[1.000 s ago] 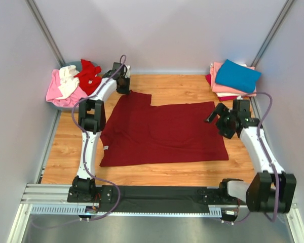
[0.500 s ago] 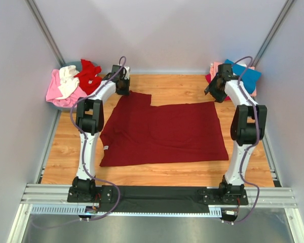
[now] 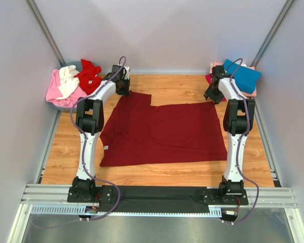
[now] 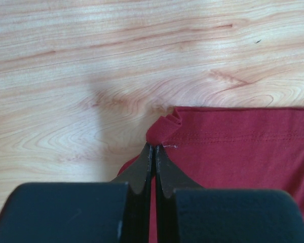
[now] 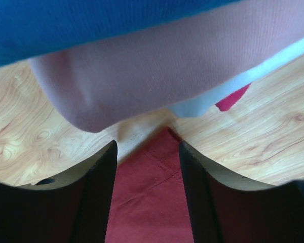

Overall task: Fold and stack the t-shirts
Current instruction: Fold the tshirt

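Observation:
A large dark maroon t-shirt lies spread flat on the wooden table. My left gripper is at its far left corner, and in the left wrist view the left gripper is shut on a bunched fold of the maroon cloth. My right gripper is at the shirt's far right corner. In the right wrist view the right gripper stands open, with the maroon corner lying between its fingers. A folded stack with a teal-blue shirt over a pink one sits at the far right.
A grey bowl at the far left holds crumpled pink, white and bright red shirts. The folded stack sits just beyond the right gripper. Grey walls enclose the table on three sides.
My right arm swung from the table's right side up to the maroon shirt's far right corner, and its jaws narrowed. The left gripper closed on the far left corner and stayed there.

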`<action>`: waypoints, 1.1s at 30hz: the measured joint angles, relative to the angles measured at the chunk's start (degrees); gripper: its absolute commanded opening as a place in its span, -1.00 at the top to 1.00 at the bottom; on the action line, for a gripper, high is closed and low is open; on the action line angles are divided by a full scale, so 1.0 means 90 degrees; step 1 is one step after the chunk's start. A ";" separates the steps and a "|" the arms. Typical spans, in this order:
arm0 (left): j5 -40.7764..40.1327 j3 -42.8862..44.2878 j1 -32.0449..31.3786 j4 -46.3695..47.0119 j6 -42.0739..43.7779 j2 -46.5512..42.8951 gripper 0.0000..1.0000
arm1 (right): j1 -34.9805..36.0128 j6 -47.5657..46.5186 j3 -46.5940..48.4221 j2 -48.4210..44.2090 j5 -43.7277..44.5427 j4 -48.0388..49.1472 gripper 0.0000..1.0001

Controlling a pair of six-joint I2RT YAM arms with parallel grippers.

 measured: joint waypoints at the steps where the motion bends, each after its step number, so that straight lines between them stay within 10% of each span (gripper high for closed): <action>1: 0.0000 0.0000 0.0000 -0.0002 0.0000 0.0000 1.00 | 0.0000 -0.0002 0.0000 0.0000 0.0019 0.0002 -0.02; 11: -0.0002 0.0000 0.0000 -0.0002 -0.0002 0.0000 1.00 | -0.0005 -0.0146 -0.0039 0.0019 0.0155 0.0024 0.99; 33: -0.0087 -0.1569 -0.0002 -0.0367 -0.0265 -0.1880 1.00 | 0.0250 -0.0423 -0.0644 -0.1015 -0.0036 -0.0277 0.99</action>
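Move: The left gripper already holds the dark-red t-shirt's far left corner. The far right corner lies right at the half-open right fingers, about 1 cm below; the folded stack stands some 11 cm farther out and 13 cm to that hand's right. The shirt's near right corner is about 34 cm back and 4 cm right of the right hand; its near left corner is roughly 40 cm back and 9 cm left of the left hand. The laundry basket stands about 25 cm left of the left hand and 2 cm farther out. Shut the half-open right fingers on the t-shirt's far right corner while the left gripper stays put, keeping its pinch on the far left one. Then raise and draw back both corners together, speeding up: the left about 6 cm up and nearly as much back, the right some 4 cm up and 3 cm back, edging left, away from the folded stack. ##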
